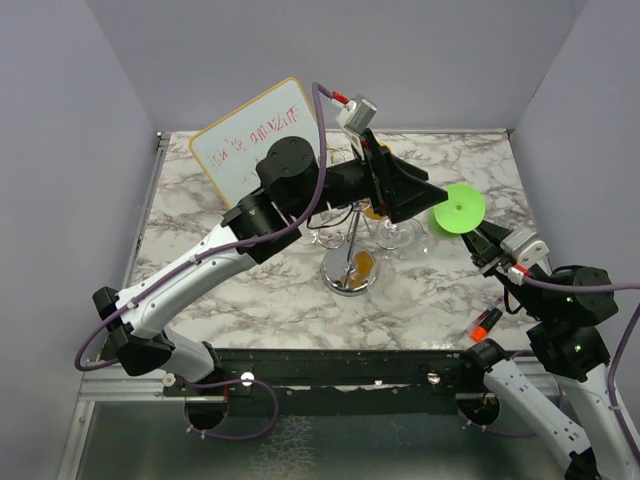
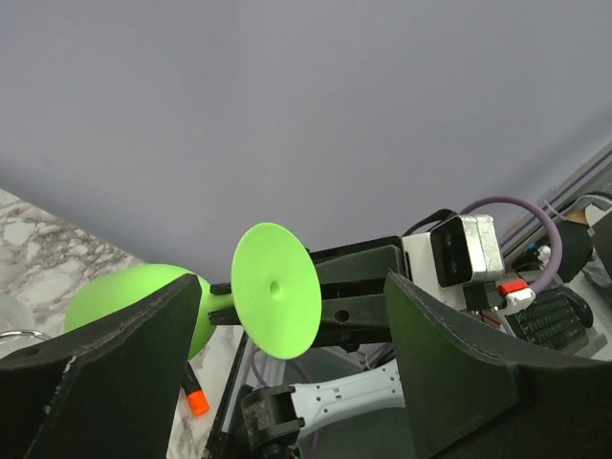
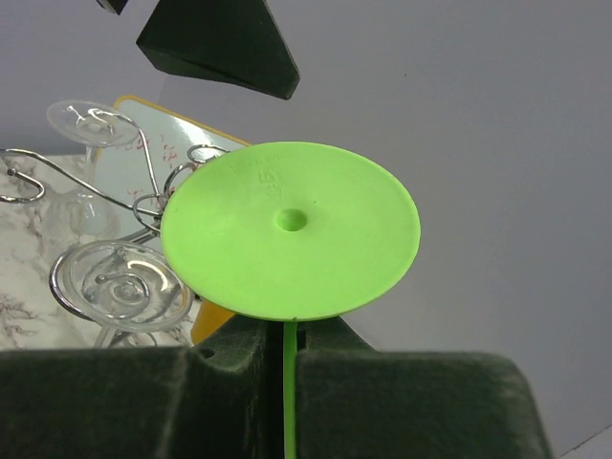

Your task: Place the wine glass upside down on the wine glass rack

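Note:
The wine glass (image 1: pixel 459 209) is bright green and lies on its side in the air, right of the rack. My right gripper (image 3: pixel 290 368) is shut on its thin stem (image 3: pixel 290 402), just behind the round foot (image 3: pixel 290 229). From the left wrist I see the foot (image 2: pixel 275 303) facing me, with the bowl (image 2: pixel 134 296) behind it. My left gripper (image 2: pixel 287 378) is open, its fingers (image 2: pixel 459 363) wide on either side, apart from the foot. The chrome wine glass rack (image 1: pixel 349 262) stands mid-table under the left arm, its scrolled arms (image 3: pixel 96 182) partly hidden.
Clear glasses (image 3: pixel 120 287) hang upside down on the rack's arms. A small whiteboard (image 1: pixel 255 140) with red writing leans at the back left. An orange-tipped marker (image 2: pixel 195 400) lies near the table's front right edge. Grey walls close in three sides.

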Controlling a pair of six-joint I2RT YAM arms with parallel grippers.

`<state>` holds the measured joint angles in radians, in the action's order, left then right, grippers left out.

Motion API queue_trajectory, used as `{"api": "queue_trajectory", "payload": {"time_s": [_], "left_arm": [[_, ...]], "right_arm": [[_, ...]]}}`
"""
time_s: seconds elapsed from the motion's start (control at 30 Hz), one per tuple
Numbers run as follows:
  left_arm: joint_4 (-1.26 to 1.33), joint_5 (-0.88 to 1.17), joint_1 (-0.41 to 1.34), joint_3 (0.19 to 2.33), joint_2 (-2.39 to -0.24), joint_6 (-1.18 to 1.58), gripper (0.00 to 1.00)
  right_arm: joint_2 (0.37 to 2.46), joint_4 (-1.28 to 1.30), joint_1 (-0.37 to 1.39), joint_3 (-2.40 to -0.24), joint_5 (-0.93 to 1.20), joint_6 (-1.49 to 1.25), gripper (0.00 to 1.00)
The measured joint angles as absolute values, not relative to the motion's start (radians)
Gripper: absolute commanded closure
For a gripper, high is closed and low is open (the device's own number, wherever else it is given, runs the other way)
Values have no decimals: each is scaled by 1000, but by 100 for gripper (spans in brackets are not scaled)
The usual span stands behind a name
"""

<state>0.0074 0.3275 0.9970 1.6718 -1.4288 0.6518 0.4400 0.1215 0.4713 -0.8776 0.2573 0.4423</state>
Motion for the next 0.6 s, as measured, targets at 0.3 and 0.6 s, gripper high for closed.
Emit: {"api": "queue_trajectory", "payload": {"time_s": [0.3,0.6], "left_arm": [[-56,427,997,1694,-1500,659,42],[-74,498,997,1694,-1534,674,81]], "right_arm": [[428,120,471,-878,297,478,99],[424,123,471,-876,313,484,99]]}}
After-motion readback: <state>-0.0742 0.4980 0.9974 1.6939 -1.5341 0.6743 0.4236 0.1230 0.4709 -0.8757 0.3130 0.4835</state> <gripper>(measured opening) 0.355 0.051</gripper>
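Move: The foot of the green wine glass, which the right hand already holds upside down by its stem, is roughly 6 cm to the right of the left hand, 2 cm back and 6 cm below. Lower down on the rack, a clear glass hangs about 3 cm to the left of the left hand and 2 cm back, and the orange glass some 7 cm to the left and 8 cm ahead, both nearly 18 cm below. The same green foot sits about 5 cm above the right hand, 1 cm ahead and 1 cm to its left. The left fingers come astride the near rim of the green glass's foot, one fingertip overlapping its flat underside, and narrow to pinch it. To get there the left hand sinks about 5 cm and reaches some 3 cm to the right, its fingertips tipping down and swinging slightly clockwise, gap closing from wide to about a third. The right hand stays nearly in place, gripping the stem. ##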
